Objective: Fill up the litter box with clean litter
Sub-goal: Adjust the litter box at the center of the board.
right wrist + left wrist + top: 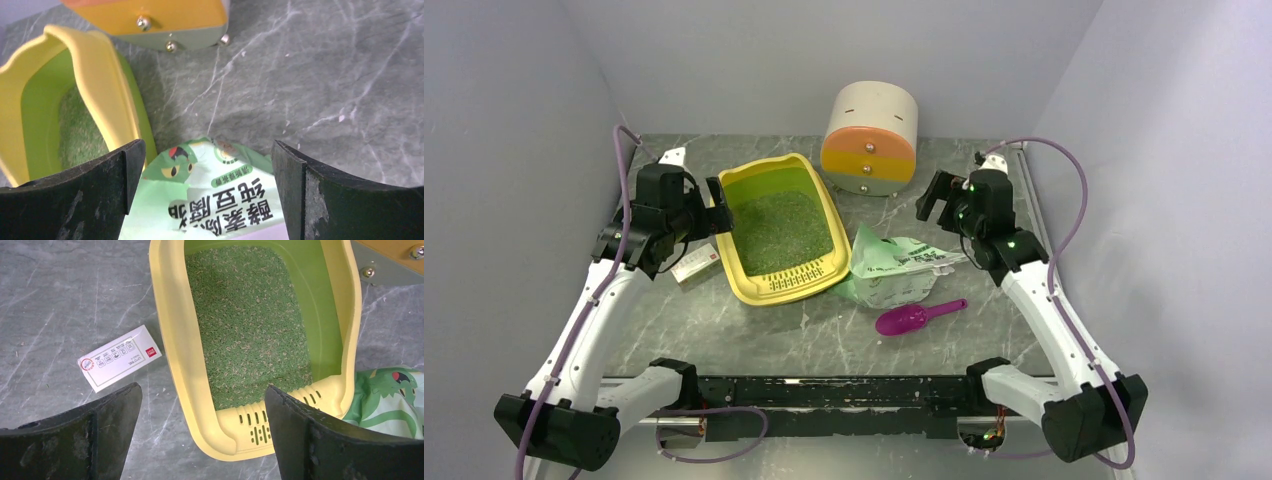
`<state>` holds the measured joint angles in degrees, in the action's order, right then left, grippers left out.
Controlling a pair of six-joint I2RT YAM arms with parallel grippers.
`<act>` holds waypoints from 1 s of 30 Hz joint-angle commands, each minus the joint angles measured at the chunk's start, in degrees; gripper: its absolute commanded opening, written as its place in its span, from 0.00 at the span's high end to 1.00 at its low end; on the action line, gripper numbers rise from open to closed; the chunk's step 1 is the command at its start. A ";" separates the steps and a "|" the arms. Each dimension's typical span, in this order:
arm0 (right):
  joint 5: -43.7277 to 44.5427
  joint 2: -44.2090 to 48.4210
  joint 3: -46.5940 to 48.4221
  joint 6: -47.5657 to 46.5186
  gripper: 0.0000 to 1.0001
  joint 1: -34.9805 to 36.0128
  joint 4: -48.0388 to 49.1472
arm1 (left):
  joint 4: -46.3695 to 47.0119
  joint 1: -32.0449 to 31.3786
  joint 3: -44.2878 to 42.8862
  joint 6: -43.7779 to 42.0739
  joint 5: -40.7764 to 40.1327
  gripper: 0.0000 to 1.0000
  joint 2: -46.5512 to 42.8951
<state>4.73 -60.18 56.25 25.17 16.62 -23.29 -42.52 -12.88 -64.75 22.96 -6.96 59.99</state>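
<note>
The yellow litter box (736,262) sits left of centre on the grey marble table, slotted grille end nearest the arms. Greenish clean litter (786,232) covers its floor. My left gripper (721,210) hovers open at the box's left rim with nothing between its fingers. In the left wrist view the left gripper (202,392) straddles the near left corner of the litter box (172,340), with litter (250,330) beyond. My right gripper (934,205) hangs open and empty above the table, right of the box. In the right wrist view the right gripper (207,150) is over the bag.
A pale green printed bag (896,270) lies right of the box, also seen under the right gripper (225,200). A magenta scoop (914,317) lies in front of it. A round drawer cabinet (871,140) stands at the back. A small white carton (695,264) lies left of the box.
</note>
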 commanded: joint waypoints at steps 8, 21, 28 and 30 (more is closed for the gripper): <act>-0.01 -6.18 11.96 0.38 0.00 0.35 -8.51 | 3.01 0.21 0.90 1.59 2.17 0.03 -1.14; -0.91 -10.31 7.82 -1.07 0.00 0.04 -7.23 | 1.62 0.23 2.00 1.04 -0.34 0.03 -3.64; -13.49 -19.55 12.60 -0.75 0.00 -4.64 -6.52 | 1.33 0.23 3.63 1.69 1.53 0.03 -5.29; -20.32 -20.88 12.69 0.17 0.00 -6.46 -4.52 | 1.13 0.23 4.00 2.03 2.26 0.03 -6.08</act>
<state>-2.50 -78.78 66.87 24.82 13.34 -30.63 -41.58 -12.88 -61.67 24.05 -6.24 55.90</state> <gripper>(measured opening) 0.997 0.970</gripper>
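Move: From the right hand, the litter box's middle lies about 25 cm to the left, some 5 cm farther out and 17 cm lower. The litter bag is almost straight below, about 3 cm back and 2 cm left, and the purple scoop some 11 cm back and 3 cm right. The drawer unit stands about 22 cm ahead and 8 cm left. From the left hand, the litter box's middle is some 10 cm right, 5 cm ahead and 17 cm below. Lift the open right gripper a couple of centimetres first, swinging briefly right and back, then bring it down past its starting height, about 7 cm from the top of the lift. Reach forward some 3 cm near the end, over the litter bag and closer to the litter box's right side. Tip the fingers down about 15 degrees and keep them wide open, touching nothing. ##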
